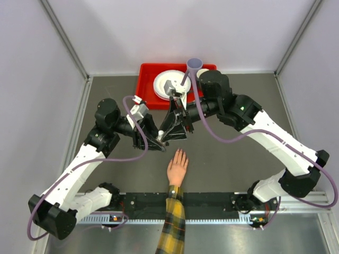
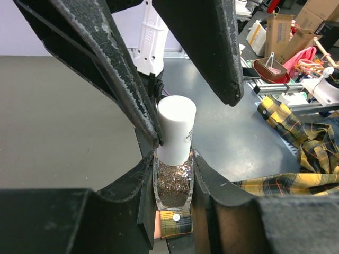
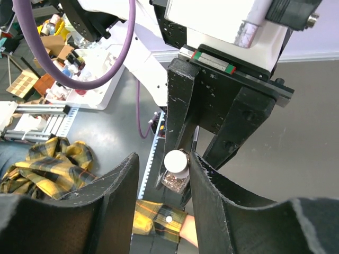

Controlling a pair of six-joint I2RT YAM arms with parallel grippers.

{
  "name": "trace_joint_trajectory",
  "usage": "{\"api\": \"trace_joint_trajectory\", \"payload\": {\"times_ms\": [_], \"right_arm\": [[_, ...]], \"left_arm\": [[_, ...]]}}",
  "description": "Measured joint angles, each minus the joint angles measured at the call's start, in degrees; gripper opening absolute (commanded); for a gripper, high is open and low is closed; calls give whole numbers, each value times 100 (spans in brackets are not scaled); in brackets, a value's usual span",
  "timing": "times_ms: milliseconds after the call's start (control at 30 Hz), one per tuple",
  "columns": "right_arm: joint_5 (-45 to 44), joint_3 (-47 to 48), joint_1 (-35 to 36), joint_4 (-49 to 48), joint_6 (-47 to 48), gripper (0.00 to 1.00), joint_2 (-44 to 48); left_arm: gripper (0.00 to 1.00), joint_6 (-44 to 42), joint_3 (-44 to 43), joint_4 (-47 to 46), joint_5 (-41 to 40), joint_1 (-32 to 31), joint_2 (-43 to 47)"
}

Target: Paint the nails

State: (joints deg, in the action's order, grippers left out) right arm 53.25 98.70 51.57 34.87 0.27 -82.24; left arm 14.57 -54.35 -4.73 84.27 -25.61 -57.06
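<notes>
A peach hand [image 1: 177, 168] in a yellow plaid sleeve [image 1: 172, 222] lies flat on the grey table, fingers pointing away. Its nails [image 1: 180, 152] are too small to make out. Just up-left of them my left gripper [image 1: 158, 139] is shut on a clear glitter bottle [image 2: 173, 182], held upright above the sleeve cuff [image 2: 175, 223]. My right gripper [image 3: 163, 159] straddles the bottle's white cap [image 3: 176, 162]. One of its fingers [image 3: 212, 196] touches the cap and the other stands apart, so it is open.
A red tray [image 1: 145, 79] at the back holds a white plate [image 1: 164, 82], with a lilac cup [image 1: 194, 64] beside it. A black rail [image 1: 212, 201] runs along the near edge under the sleeve. Grey walls enclose the table.
</notes>
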Motion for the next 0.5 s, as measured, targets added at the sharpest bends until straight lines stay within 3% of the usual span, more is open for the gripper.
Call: {"api": "trace_joint_trajectory", "payload": {"times_ms": [133, 167, 333, 433, 500], "right_arm": [[-4, 0, 0, -2, 0, 37, -2], [-7, 0, 0, -2, 0, 31, -11], [-55, 9, 0, -44, 0, 21, -103], [-109, 11, 0, -87, 9, 3, -136], [-173, 13, 0, -92, 11, 0, -138]], "left_arm": [[0, -15, 0, 2, 24, -4, -44], [0, -17, 0, 2, 33, -7, -46], [0, -24, 0, 4, 35, -7, -48], [0, -37, 0, 28, 17, -7, -48], [0, -63, 0, 33, -57, -11, -44]]}}
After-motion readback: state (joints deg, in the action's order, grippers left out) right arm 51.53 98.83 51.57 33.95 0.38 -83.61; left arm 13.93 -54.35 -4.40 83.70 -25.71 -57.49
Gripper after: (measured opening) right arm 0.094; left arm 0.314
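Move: The white cap stands upright on the nail polish bottle, roughly 1 cm ahead, 1 cm to the left and 1 cm below the right hand point. The bottle body is about level with that hand point, 1 cm left and 4 cm down; the painted hand lies about 4 cm to the right and some 35 cm below. From the left hand, which already grips the bottle body, the cap is some 3 cm up and 1 cm ahead. The right hand eases about 1.5 cm forward and left, sinking slightly with hardly any turn, to centre its fingers on the cap, while they close from under half open to nearly shut. One finger is already right beside the cap and the other comes in from the opposite side until both flank it in a pinch, while the left hand stays put and keeps its hold on the bottle body beneath. ##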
